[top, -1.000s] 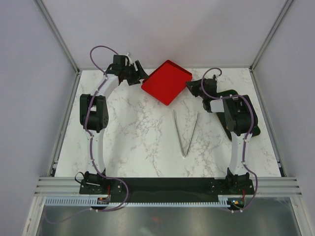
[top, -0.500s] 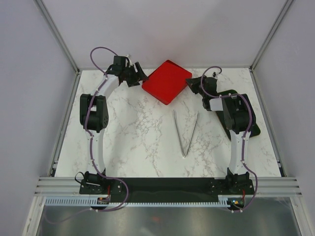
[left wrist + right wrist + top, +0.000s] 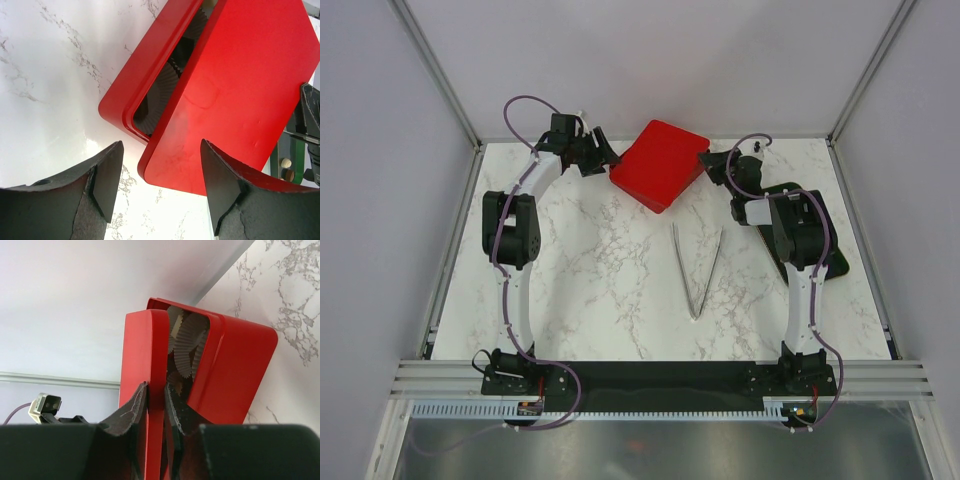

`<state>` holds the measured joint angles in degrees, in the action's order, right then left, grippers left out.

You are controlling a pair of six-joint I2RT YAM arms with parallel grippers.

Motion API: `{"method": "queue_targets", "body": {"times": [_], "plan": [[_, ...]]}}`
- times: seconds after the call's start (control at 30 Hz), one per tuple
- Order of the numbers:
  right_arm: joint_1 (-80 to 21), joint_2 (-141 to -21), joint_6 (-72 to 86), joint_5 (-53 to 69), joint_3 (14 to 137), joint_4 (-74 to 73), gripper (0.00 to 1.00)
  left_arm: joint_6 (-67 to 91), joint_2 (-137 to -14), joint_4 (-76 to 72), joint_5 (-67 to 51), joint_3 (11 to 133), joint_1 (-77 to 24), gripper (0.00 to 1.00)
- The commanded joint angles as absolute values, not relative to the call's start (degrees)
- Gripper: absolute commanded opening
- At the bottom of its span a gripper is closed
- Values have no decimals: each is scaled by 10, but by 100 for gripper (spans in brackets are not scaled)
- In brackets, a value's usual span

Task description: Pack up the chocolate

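A red box (image 3: 131,82) lies at the back of the table with pleated paper cups (image 3: 189,342) inside. Its red lid (image 3: 660,162) sits tilted over it, partly covering the opening. My right gripper (image 3: 156,387) is shut on the lid's edge (image 3: 150,345), one finger inside and one outside. My left gripper (image 3: 161,150) is open just off the lid's near corner, touching nothing. In the left wrist view, two small tan and brown chocolate pieces (image 3: 286,168) show at the far right, in a green tray. No chocolate shows inside the box.
Long metal tweezers (image 3: 697,265) lie in a V at mid-table. A dark green tray (image 3: 837,262) sits under the right arm at the right side. The enclosure's back wall stands close behind the box.
My right gripper has raised the lid's edge a little, turning it further over the box. The left jaws have narrowed slightly but stay open.
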<state>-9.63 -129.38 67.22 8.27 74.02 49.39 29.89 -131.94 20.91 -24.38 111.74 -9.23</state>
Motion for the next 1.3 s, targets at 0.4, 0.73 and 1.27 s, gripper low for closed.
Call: {"method": "queue_targets", "body": {"times": [0.4, 0.73, 1.27], "plan": [[-94, -1343, 695, 73, 788, 553, 0, 293, -1289, 193, -280, 1080, -92, 64], [-94, -1342, 691, 80, 782, 565, 0, 290, -1306, 190, -289, 1103, -92, 41], [-93, -1337, 666, 73, 773, 590, 0, 274, -1351, 207, -245, 1176, -92, 31]]}}
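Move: The red lid lies tilted and half over the box. Its middle is about 12 cm right of the open left hand, barely 1 cm ahead and 1 cm lower, and its left corner already sits just in front of the fingertips. From the right hand, which keeps hold of the right side, the lid's middle is some 10 cm left and 1 cm back. The box's middle is roughly 11 cm right of the left hand, 2 cm ahead and 5 cm down. The dark tray stands about 20 cm right and 17 cm back of the right hand. The lid's left corner is taken by the left hand, which dips some 2.5 cm and draws back about 2 cm while its fingers begin closing, shuts them to pinch the edge between top face and lower rim, then rises some 3 cm and eases forward again. The right hand keeps its pinch, edging forward 1.5 cm and sinking as much before coming up about 1 cm. ##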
